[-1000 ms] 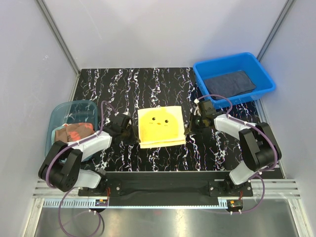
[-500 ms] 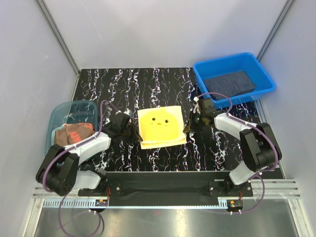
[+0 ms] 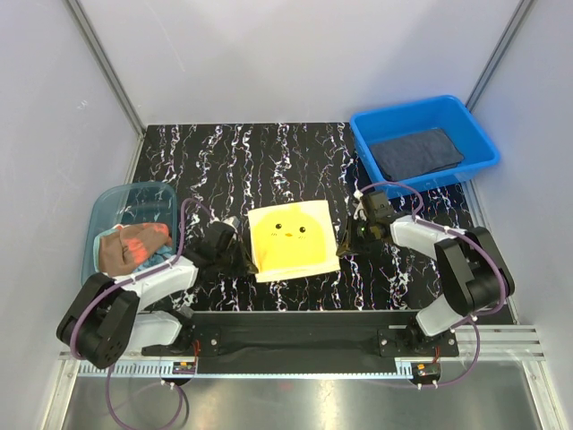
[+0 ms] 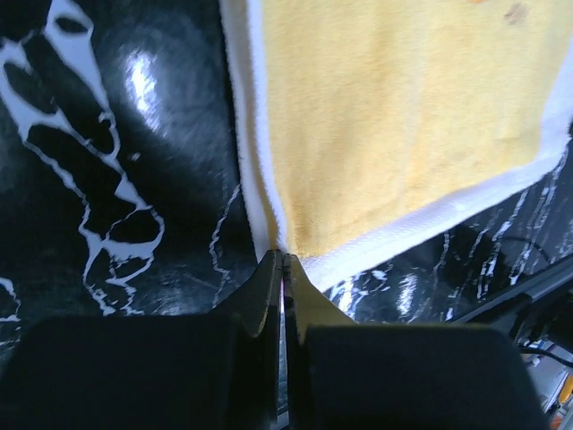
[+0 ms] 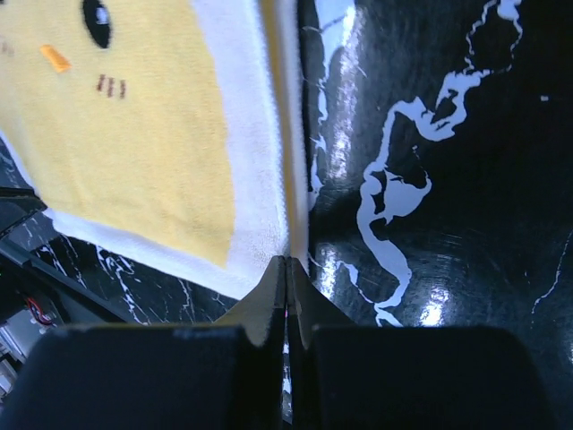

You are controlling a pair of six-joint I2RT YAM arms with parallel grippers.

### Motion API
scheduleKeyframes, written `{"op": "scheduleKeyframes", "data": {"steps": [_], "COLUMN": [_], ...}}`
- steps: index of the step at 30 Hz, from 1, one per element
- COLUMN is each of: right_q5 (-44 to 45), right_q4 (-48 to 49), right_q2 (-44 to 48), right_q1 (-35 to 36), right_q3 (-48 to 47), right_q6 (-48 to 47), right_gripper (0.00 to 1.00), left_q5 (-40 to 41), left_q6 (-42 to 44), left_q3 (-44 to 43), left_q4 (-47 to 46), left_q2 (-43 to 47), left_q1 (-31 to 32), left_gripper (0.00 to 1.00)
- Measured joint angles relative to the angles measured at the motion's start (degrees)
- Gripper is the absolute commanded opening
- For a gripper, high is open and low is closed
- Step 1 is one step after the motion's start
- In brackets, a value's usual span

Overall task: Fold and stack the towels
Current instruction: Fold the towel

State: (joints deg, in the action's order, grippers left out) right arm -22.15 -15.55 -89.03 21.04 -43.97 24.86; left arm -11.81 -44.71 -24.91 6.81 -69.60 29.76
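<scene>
A pale yellow towel (image 3: 294,237) with a small chick face lies folded flat on the black marbled table (image 3: 269,157). My left gripper (image 3: 248,265) is shut on its near-left corner; the left wrist view shows the fingers (image 4: 269,287) pinched together on the white hem of the towel (image 4: 394,134). At the right edge, my right gripper (image 3: 344,245) is shut on the towel (image 5: 134,152), tips (image 5: 288,262) closed on the hem. A dark slate-blue towel (image 3: 416,152) lies folded in the blue bin (image 3: 363,130). Red and brown towels (image 3: 132,246) sit crumpled in the teal tub (image 3: 107,199).
The blue bin stands at the back right corner, the teal tub at the left edge beside my left arm. Grey walls close in the table on three sides. The arm bases and a black rail (image 3: 295,336) run along the near edge.
Both grippers have drawn back toward the near edge, and the yellow towel has slid a little nearer with them. The bin and tub have not moved.
</scene>
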Motion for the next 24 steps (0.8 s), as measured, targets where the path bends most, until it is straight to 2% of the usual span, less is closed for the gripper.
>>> {"op": "scheduleKeyframes", "data": {"steps": [9, 14, 18, 21, 24], "right_q5": [-0.31, -1.57, -2.40, -2.58, -2.38], "right_q4": [0.85, -2.71, -4.57, -5.97, -5.90], "right_q2": [-1.01, 1.18, 6.27, 9.84, 11.91], "right_q1": [0.00, 0.00, 0.00, 0.00, 0.00], "right_q3": [0.68, -3.48, -6.16, -5.97, -3.37], "right_q6": [0.00, -0.02, -0.07, -0.09, -0.24], "right_gripper": [0.00, 0.00, 0.00, 0.00, 0.00], "left_q5": [0.09, 0.44, 0.44, 0.39, 0.28], "left_q6": [0.07, 1.62, 1.68, 1.60, 1.16], "left_q3": [0.37, -7.91, -13.46, -13.53, -9.31], "left_q4": [0.39, 7.37, 10.64, 12.00, 10.97], "left_q2": [-0.26, 0.24, 4.98, 8.74, 11.15], "left_q1": [0.20, 0.20, 0.68, 1.14, 1.36], "left_gripper": [0.00, 0.00, 0.00, 0.00, 0.00]}}
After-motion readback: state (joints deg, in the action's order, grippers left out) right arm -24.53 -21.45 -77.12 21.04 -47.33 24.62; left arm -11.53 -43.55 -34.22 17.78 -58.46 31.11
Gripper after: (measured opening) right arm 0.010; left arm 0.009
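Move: Each gripper already pinches its near corner of the yellow towel's upper layer, just above the table. The towel's middle lies about 7 cm ahead and 9 cm to the right of the left hand, and some 4 cm ahead and 11 cm to the left of the right hand, a centimetre lower. The green tub stands roughly 29 cm left and 7 cm ahead of the left hand; the blue bin is about 27 cm ahead and 20 cm right of the right hand. Keep both grippers shut on the near corners and hold them low briefly, then raise both quickly together, about 10 cm with the left and 8 with the right, lifting the upper layer's near edge away from the table. Arc them a little forward, then back, tipping the fingers forward and up some 10 degrees; let the left sink slightly at the end. ##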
